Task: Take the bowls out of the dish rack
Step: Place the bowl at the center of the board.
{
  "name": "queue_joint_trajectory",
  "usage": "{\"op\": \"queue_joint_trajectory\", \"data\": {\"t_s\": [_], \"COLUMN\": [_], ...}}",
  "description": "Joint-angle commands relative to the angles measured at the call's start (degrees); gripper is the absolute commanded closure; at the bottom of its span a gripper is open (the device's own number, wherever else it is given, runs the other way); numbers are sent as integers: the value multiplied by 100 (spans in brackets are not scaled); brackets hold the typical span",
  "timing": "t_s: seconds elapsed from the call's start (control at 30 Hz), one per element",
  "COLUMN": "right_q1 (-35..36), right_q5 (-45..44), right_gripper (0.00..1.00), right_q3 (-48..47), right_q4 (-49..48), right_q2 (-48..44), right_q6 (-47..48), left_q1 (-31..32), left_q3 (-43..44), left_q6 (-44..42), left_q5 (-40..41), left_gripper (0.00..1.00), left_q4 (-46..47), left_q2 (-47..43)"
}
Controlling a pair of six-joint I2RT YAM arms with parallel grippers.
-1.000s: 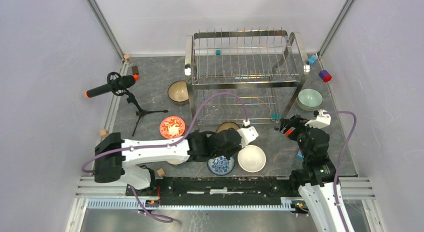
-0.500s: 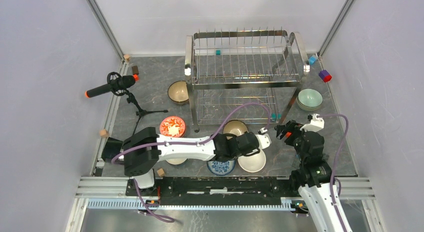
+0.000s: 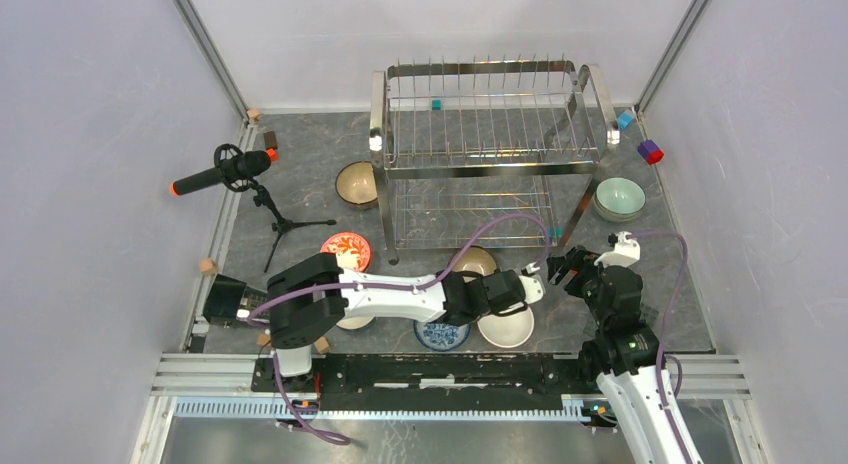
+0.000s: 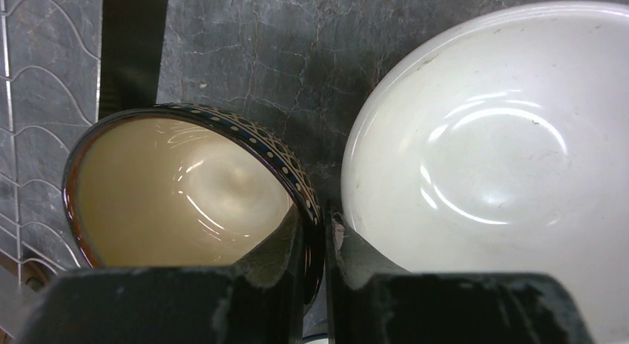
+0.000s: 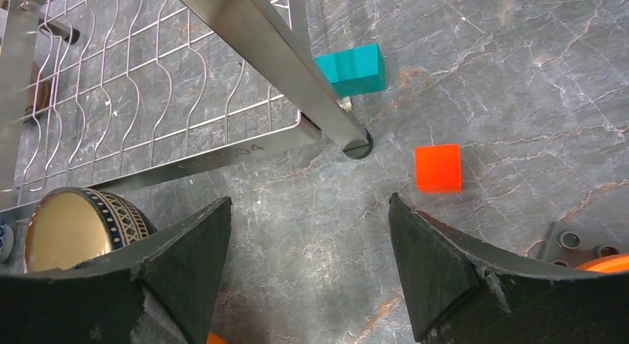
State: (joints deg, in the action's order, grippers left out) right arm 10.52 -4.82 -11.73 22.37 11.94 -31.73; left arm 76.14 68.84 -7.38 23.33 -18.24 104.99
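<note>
My left gripper [image 3: 492, 284] [image 4: 317, 222] is shut on the dark patterned rim of a tan bowl [image 3: 475, 261] [image 4: 178, 203], just in front of the dish rack [image 3: 490, 134] and its lower tier. A white bowl [image 3: 505, 327] [image 4: 504, 159] sits close beside it on the right. On the table there is a blue-and-white plate [image 3: 440, 335], a red patterned plate [image 3: 345, 251], another tan bowl [image 3: 357, 182] and a pale green bowl [image 3: 620, 196]. My right gripper [image 3: 560, 269] [image 5: 310, 203] is open over bare table by the rack's front right leg [image 5: 297, 77].
A microphone on a small tripod [image 3: 225, 171] stands at the left. Small blocks lie about: teal [image 5: 352, 68] and orange [image 5: 438, 167] near the rack leg, and blue [image 3: 625, 119] and purple-red [image 3: 650, 151] at the back right. The enclosure walls close in both sides.
My left arm has moved down with the tan bowl in its grip, keeping it beside the white bowl. My right gripper has drawn slightly nearer and leftward, still open.
</note>
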Motion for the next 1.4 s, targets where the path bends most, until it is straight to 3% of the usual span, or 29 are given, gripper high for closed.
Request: {"op": "queue_joint_trajectory", "data": {"t_s": [0.0,0.37,0.67,0.93,1.13,1.37], "right_q1": [45,38,42,40,42,44], "right_q5": [74,82,60,33,-17,-49], "right_gripper": [17,18,18,18,18,17], "right_q3": [13,25,23,13,-52,-118], "right_q4": [-208,-208,-180,-174,-146,-127], "right_q2": [-44,-34,-56,-76,-71,-68], "right_q6": [-61,-65,-42,-40,-16,0], "left_q1": [-210,-343,-359,-363,-356,-296], "left_q3": [224,139,100,64,60,59], "left_q6": [56,229,357,465,523,546], "left_q5": [158,-80,53,233,346,383], "left_gripper": [98,98,85,63,39,25], "left_q4": [142,221,139,132,85,19], "left_q2": [-5,66,115,-41,-380,-931]}}
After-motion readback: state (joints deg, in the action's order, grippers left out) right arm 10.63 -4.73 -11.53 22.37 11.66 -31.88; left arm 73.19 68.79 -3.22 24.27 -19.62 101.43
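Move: The left hand grips the near rim of the dark patterned bowl; its spot on the board centre, with the bowl's middle, lies about 4 cm ahead, 3 cm left and 4 cm below. The white bowl sits about 8 cm back and 3 cm right, the blue-patterned one some 9 cm back and 10 cm left. The rack's lower shelf is about 15 cm ahead, 3 cm left. From the idle right hand the patterned bowl is roughly 17 cm left, level ahead. The left hand lowers about 1.5 cm, opens off the patterned bowl's rim, edges forward, then lifts some 4 cm. ##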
